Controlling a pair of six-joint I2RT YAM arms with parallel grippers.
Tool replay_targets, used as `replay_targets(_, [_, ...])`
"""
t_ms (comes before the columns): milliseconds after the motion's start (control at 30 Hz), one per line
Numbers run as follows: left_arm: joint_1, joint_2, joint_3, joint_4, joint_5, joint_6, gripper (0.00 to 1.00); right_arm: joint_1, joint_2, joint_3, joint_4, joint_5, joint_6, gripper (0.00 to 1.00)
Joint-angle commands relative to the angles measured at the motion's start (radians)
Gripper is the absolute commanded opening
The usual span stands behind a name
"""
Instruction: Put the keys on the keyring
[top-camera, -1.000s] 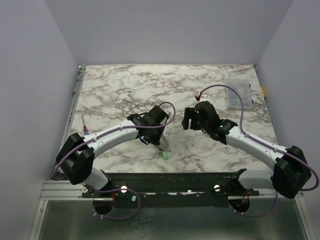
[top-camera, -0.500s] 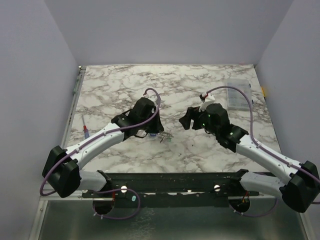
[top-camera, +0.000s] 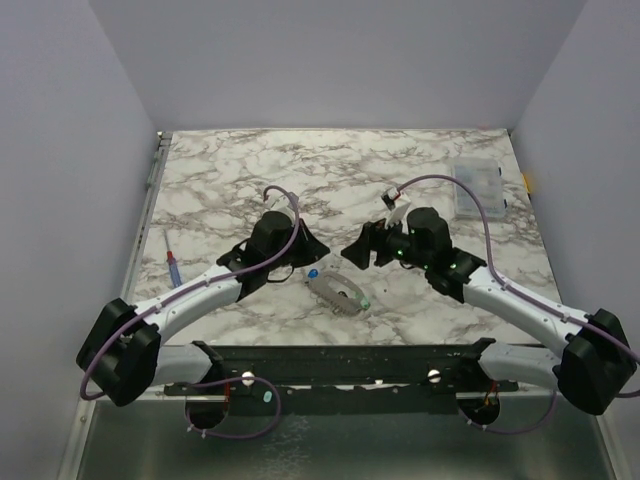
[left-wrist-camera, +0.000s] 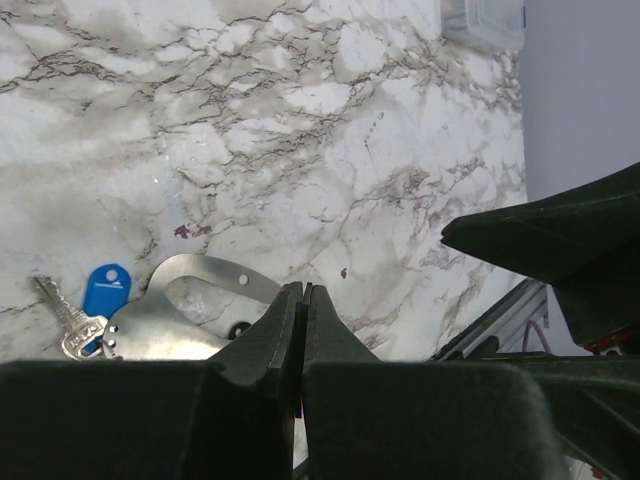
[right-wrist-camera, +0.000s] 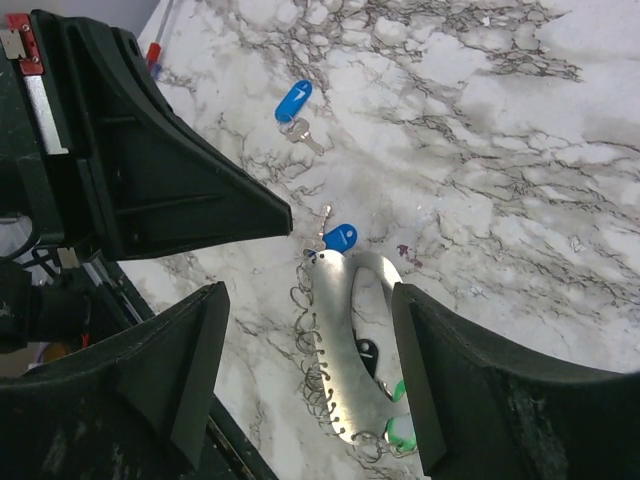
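Observation:
The silvery keyring (right-wrist-camera: 345, 340) lies flat on the marble, with small wire loops along one edge. A blue key (right-wrist-camera: 340, 237) is at one end, a black key (right-wrist-camera: 367, 352) by its middle and a green key (right-wrist-camera: 400, 432) at the other end. A second blue key (right-wrist-camera: 293, 100) lies loose farther off. My right gripper (right-wrist-camera: 310, 290) is open and hovers above the ring, empty. My left gripper (left-wrist-camera: 303, 290) is shut and empty beside the ring (left-wrist-camera: 190, 320). In the top view the ring (top-camera: 335, 292) lies in front of and between the left gripper (top-camera: 310, 252) and the right gripper (top-camera: 352, 258).
A thin screwdriver (top-camera: 172, 265) with a red-and-blue handle lies at the left edge. A clear plastic compartment box (top-camera: 478, 188) stands at the back right. The black rail (top-camera: 340, 362) with the arm bases runs along the near edge.
The left gripper has drawn back and up, away from the keyring, which now lies flat in the open. The right gripper has moved left, over the ring.

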Motion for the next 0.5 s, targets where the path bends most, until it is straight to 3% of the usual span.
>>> replay_targets(0, [0.006, -0.025, -0.017, 0.147, 0.025, -0.047, 0.00, -0.002, 0.029, -0.011, -0.002, 0.028, 0.054, 0.74])
replay_targets(200, [0.000, -0.007, 0.051, -0.133, 0.029, 0.196, 0.00, -0.003, 0.058, 0.028, -0.230, 0.249, 0.119, 0.74])
replay_targets(333, [-0.113, 0.005, 0.075, -0.301, -0.087, 0.301, 0.29, -0.002, 0.092, 0.073, -0.423, 0.468, 0.263, 0.76])
replay_targets(400, [-0.196, 0.009, 0.078, -0.340, -0.150, 0.337, 0.39, -0.002, 0.086, 0.075, -0.464, 0.557, 0.305, 0.78])
replay_targets(467, [-0.257, 0.014, 0.068, -0.347, -0.175, 0.376, 0.44, -0.003, 0.068, 0.074, -0.463, 0.625, 0.312, 0.86])
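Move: The keyring, the curved metal plate with small rings, lies below the left hand, about 13 cm down, 3 cm right and 2 cm back. From the right hand it is some 4 cm left, 1 cm back and 16 cm down. The green key at its right end is about 5 cm back and 9 cm right of the left hand; the blue key at its left end is some 3 cm ahead and 3 cm left of that hand. Neither hand touches anything. The left hand hovers, then draws back about 4 cm and sinks some 2.5 cm towards the keyring, its shut fingers opening to nearly halfway while its left side rolls up. The right hand sinks about 7 cm and swings some 6 cm to its right, turning clockwise and tipping down, fingers still wide open. ##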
